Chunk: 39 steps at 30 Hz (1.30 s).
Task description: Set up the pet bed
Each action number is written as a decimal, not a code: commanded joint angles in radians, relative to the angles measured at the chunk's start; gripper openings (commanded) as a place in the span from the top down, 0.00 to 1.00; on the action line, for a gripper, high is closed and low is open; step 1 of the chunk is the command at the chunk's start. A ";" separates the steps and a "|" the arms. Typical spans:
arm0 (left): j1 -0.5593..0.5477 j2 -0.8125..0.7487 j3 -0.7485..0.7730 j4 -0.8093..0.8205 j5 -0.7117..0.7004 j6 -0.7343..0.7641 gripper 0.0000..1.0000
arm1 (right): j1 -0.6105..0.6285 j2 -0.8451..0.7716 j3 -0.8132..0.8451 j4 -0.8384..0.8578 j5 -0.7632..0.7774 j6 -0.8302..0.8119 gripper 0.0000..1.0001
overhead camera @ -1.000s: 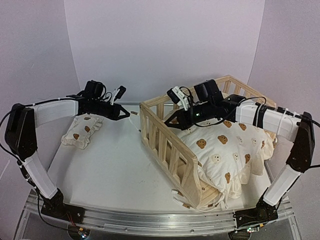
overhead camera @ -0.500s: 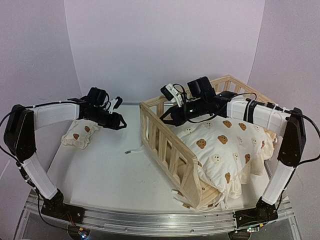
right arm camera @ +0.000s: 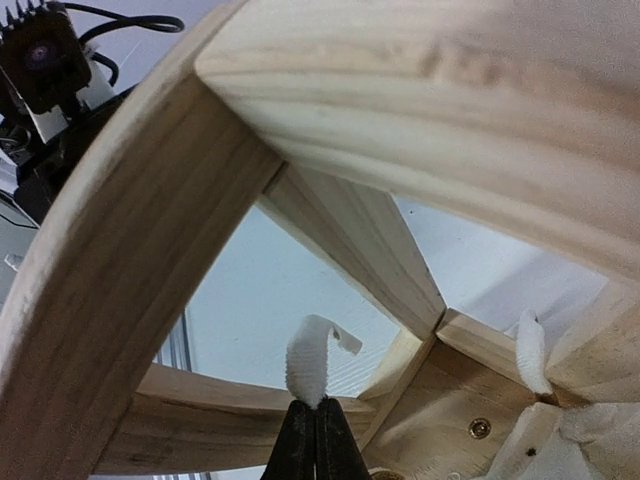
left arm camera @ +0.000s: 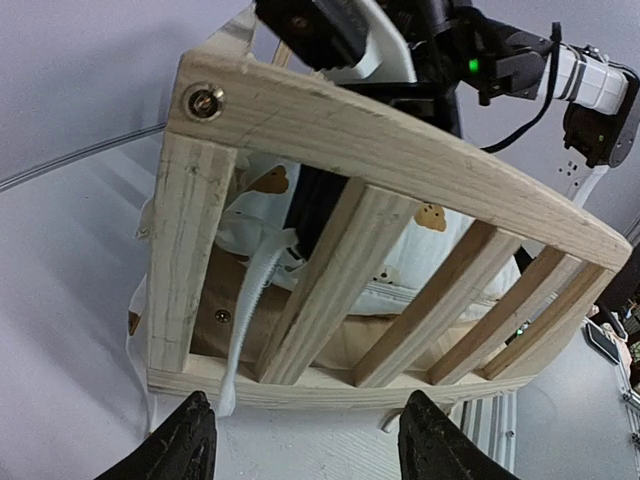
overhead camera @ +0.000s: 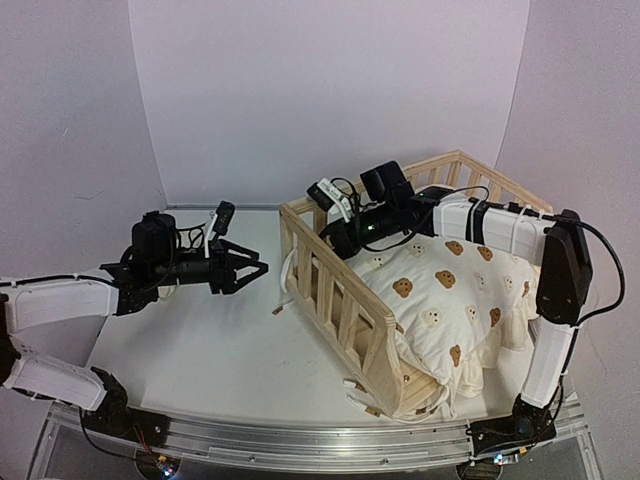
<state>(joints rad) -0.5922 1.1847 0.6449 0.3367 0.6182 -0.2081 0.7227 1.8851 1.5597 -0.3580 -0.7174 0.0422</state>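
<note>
The pet bed's pine frame [overhead camera: 340, 305] stands right of centre, with the cream bear-print cushion [overhead camera: 450, 295] inside it. My left gripper [overhead camera: 247, 270] is open and empty, just left of the frame's slatted side. In the left wrist view that gripper [left arm camera: 307, 420] faces the slats [left arm camera: 330, 290], and a white cushion tie [left arm camera: 250, 320] hangs out through them to the table. My right gripper [overhead camera: 334, 245] reaches into the frame's far left corner. In the right wrist view it [right arm camera: 315, 425] is shut on a short white tie [right arm camera: 310, 360] behind the rail [right arm camera: 150, 270].
A loose tie end [overhead camera: 283, 295] lies on the white table [overhead camera: 210, 340] beside the frame. Another tie [right arm camera: 530, 350] sticks up at the corner post. More ties trail at the frame's near end [overhead camera: 365, 400]. Grey walls close in on three sides.
My left gripper opened and let go of the tie, which fell beside the frame; the left gripper rose a little. The right gripper moved left into the frame's corner, still shut.
</note>
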 commanded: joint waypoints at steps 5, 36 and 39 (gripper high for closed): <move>-0.006 0.252 0.116 0.201 0.044 0.032 0.34 | 0.003 -0.007 0.011 0.071 -0.111 -0.010 1.00; -0.037 0.052 -0.217 0.005 -0.165 -0.233 1.00 | 0.134 -0.323 0.069 -0.344 0.598 0.195 0.16; -0.037 0.021 -0.251 0.004 -0.114 -0.281 1.00 | 0.199 -0.272 0.129 -0.365 0.681 0.166 0.11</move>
<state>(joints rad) -0.6292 1.2606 0.4259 0.3389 0.4374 -0.4030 0.8444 1.5539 1.6135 -0.6876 -0.1535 0.2317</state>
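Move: The white tie strap, its end poking out between the pet bed's side slats, is about 7 cm to the right of the open left hand, some 4 cm farther ahead and 5 cm below. The right hand already pinches this strap; the free end sticks out about 3 cm to its left, level ahead and 2 cm lower. From the left hand, the corner post is roughly 8 cm ahead and 9 right, and a loose strap hangs about 6 ahead, 6 right and 17 below. The white tie strap stays pinched in the right fingers while the open left hand comes right, down and a little forward, about 5 cm each of the first two, and closes on its end. The right fingers then open and draw away rightward, then up over the bed, as the left keeps hold and pulls some 8 cm left, 7 down and 5 back, its wrist turning about 25 degrees. ##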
